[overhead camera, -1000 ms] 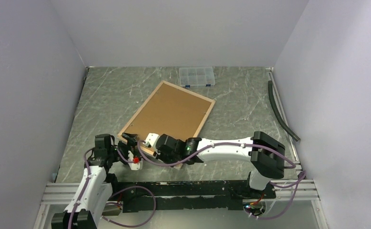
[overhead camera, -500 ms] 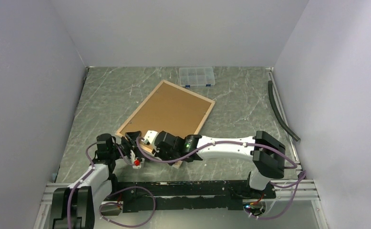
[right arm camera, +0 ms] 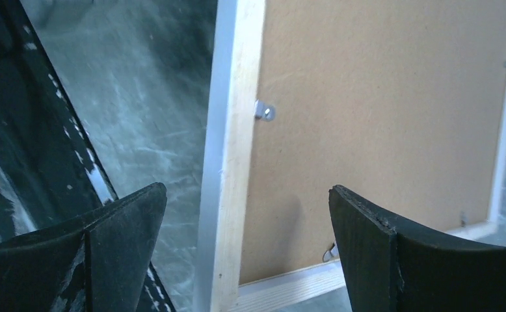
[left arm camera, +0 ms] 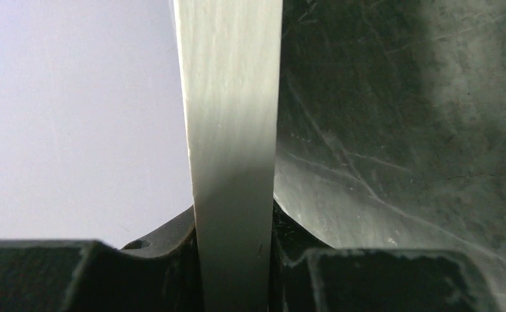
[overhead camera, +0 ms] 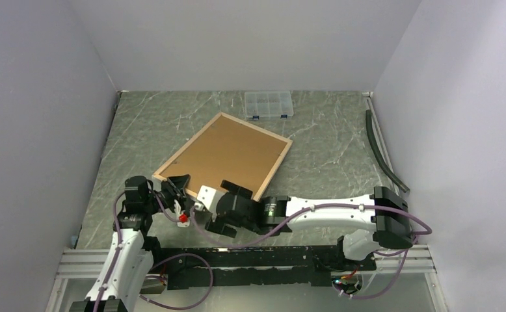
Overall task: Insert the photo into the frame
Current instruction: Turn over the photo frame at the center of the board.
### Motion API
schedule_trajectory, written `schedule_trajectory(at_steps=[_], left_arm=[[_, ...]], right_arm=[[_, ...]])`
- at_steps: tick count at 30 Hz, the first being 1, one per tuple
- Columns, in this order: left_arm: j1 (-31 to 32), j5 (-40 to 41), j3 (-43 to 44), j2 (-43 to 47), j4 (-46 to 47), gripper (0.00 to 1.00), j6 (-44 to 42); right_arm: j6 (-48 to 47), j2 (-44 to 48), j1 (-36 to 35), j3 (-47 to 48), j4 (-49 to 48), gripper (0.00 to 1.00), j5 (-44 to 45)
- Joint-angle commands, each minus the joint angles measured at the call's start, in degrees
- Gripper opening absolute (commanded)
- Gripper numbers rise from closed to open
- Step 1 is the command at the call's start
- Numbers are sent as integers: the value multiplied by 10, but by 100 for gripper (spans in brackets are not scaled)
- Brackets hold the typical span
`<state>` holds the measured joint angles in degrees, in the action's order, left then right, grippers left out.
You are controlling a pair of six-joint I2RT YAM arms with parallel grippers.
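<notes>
The frame [overhead camera: 271,169] is held tilted, back side up, its near edge raised off the table, its light wood border around a brown backing board [overhead camera: 227,153]. The photo is hidden. My left gripper [overhead camera: 175,184] is at the frame's near-left corner. In the left wrist view the frame's pale edge [left arm camera: 231,130] runs straight up between the jaws, which press on both its sides. My right gripper [overhead camera: 202,207] hovers open over the near edge. In the right wrist view the frame's wooden rail [right arm camera: 234,162] and a corner lie below the spread fingers [right arm camera: 123,221] of that gripper [right arm camera: 247,195], untouched.
A small clear compartment box [overhead camera: 268,104] stands at the back edge. A black hose [overhead camera: 384,153] lies along the right wall. Metal tabs [right arm camera: 264,112] hold the backing board [right arm camera: 380,117]. Grey walls close three sides, and a metal rail [overhead camera: 250,260] runs along the near edge.
My left gripper has shut on the frame's near-left corner. My right gripper has let go, opened wide and moved up. The frame has turned slightly.
</notes>
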<state>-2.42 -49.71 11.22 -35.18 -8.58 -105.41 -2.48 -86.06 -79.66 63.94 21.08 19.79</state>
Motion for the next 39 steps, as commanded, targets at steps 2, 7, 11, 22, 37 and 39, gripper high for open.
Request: schedule_trajectory(at_steps=[2,7,11,22,37,39], left_arm=[[2,-32,71,10,-99,18,19],[2,-32,104,6,-146,19,20],[2,-31,117,15,-164,20,24],[2,-27,162,22,-201,38,56],[1,84,345,21,-166,94,427],[0,124,379,22,-143,94,514]], right_arm=[[-75,19,-49,-16,5,100,127],[-93,-21,-69,-9,3,96,214],[-120,-28,-75,1,-41,79,266],[-130,-13,-78,59,-34,32,272],[-95,-68,-64,310,85,6,253],[-84,-84,-52,374,123,6,245]])
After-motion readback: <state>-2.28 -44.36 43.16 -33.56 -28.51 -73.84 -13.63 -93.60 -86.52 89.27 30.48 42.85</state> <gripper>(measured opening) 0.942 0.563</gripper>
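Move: The right hand, open, hovers just above the photo frame's raised near rail: its grip spot is about 2 cm ahead, 2 cm right and 3 cm below. From this hand the frame's right-hand near corner lies about 8 cm right, 4 cm back and 4 cm below. The left gripper is already shut on the same rail, roughly 10 cm to the right hand's left and 6 cm farther out; from the left hand the grip spot lies some 9 cm right and 5 cm back. The right fingers close on the photo frame's near rail after a small shift right and then forward, tipping up about 25 degrees, while the left keeps its pinch and eases the rail up some 4 cm. The left then opens wide, releases the rail and rises about 12 cm more beside it, rolling; the right, still gripping, lifts the rail about 12 cm and drifts left. ##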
